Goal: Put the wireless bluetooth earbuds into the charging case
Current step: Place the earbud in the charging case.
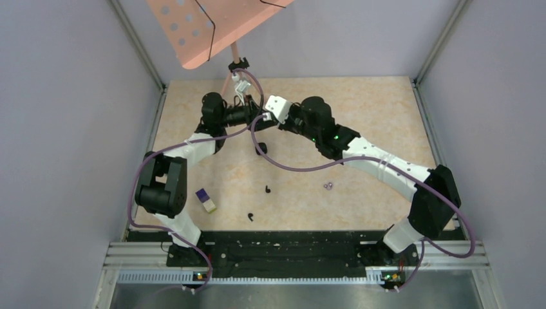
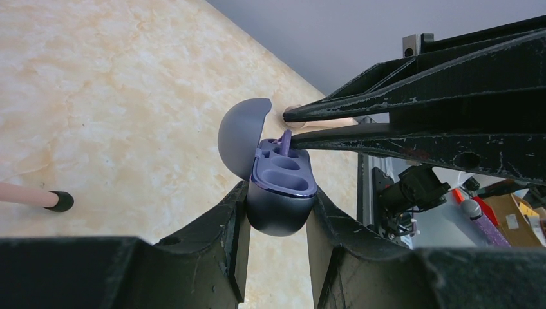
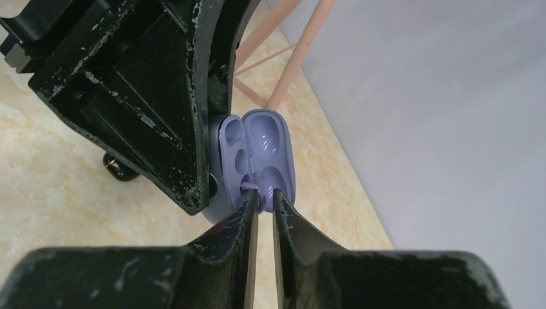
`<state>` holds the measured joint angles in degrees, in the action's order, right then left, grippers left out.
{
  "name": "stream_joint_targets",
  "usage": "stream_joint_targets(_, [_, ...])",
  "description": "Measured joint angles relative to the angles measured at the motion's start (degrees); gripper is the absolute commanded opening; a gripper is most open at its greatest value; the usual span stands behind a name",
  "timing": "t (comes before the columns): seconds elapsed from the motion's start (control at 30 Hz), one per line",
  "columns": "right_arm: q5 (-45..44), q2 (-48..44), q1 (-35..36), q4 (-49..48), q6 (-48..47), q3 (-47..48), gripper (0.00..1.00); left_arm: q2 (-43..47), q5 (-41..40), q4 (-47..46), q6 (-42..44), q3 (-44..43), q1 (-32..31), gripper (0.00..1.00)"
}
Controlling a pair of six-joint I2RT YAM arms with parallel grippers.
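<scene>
The dark charging case [image 2: 280,212] hangs above the table with my left gripper [image 2: 278,222] shut on its base. Its lid [image 2: 241,135] is flipped open and the lavender inner tray [image 3: 257,161] shows its sockets. A pale purple earbud [image 2: 284,138] stands in the far socket, also seen as a purple earbud [image 3: 250,188] at my right fingertips. My right gripper [image 3: 261,196] has its jaws a narrow gap apart, tips at the bud. On the table lie two black earbuds [image 1: 268,189] [image 1: 250,217] and another purple earbud [image 1: 329,186]. Both grippers meet at the back centre: left gripper [image 1: 252,114], right gripper [image 1: 269,121].
A purple-and-cream block [image 1: 205,200] lies front left. A pink stand with a perforated plate [image 1: 193,29] rises at the back, and one of its black-tipped feet [image 2: 61,201] rests on the table. A purple cable [image 1: 290,167] loops across the middle. Grey walls close in on both sides.
</scene>
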<state>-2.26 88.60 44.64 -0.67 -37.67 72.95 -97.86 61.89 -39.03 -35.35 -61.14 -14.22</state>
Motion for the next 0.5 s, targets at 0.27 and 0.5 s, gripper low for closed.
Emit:
stream_joint_targets(0.27, [4.3,-1.1,-0.9,11.3,1.4,5.7,0.34,0.0,0.3,-0.9,1.3,1.7,0.0,0.00])
stream_joint_targets(0.5, [14.8,-7.6,-6.6,22.1,4.9,6.7,0.38,0.0,1.0,-1.3,2.2,1.8,0.0,0.00])
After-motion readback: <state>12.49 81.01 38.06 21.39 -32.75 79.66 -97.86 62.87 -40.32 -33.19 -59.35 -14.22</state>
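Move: The loose earbud on the table is roughly 20 cm back and 15 cm right of the right hand, some 26 cm below it. The placed earbud is at the right fingertips, in the open charging case, whose middle is about 3 cm left and level in height. The black case is about 8 cm back, 7 cm left and 26 cm down. From the left hand, gripping the charging case, the loose earbud is some 20 cm back, 16 cm right. The right hand opens wider and backs away from the cased earbud, about 4 cm right, 4 back, rising. ##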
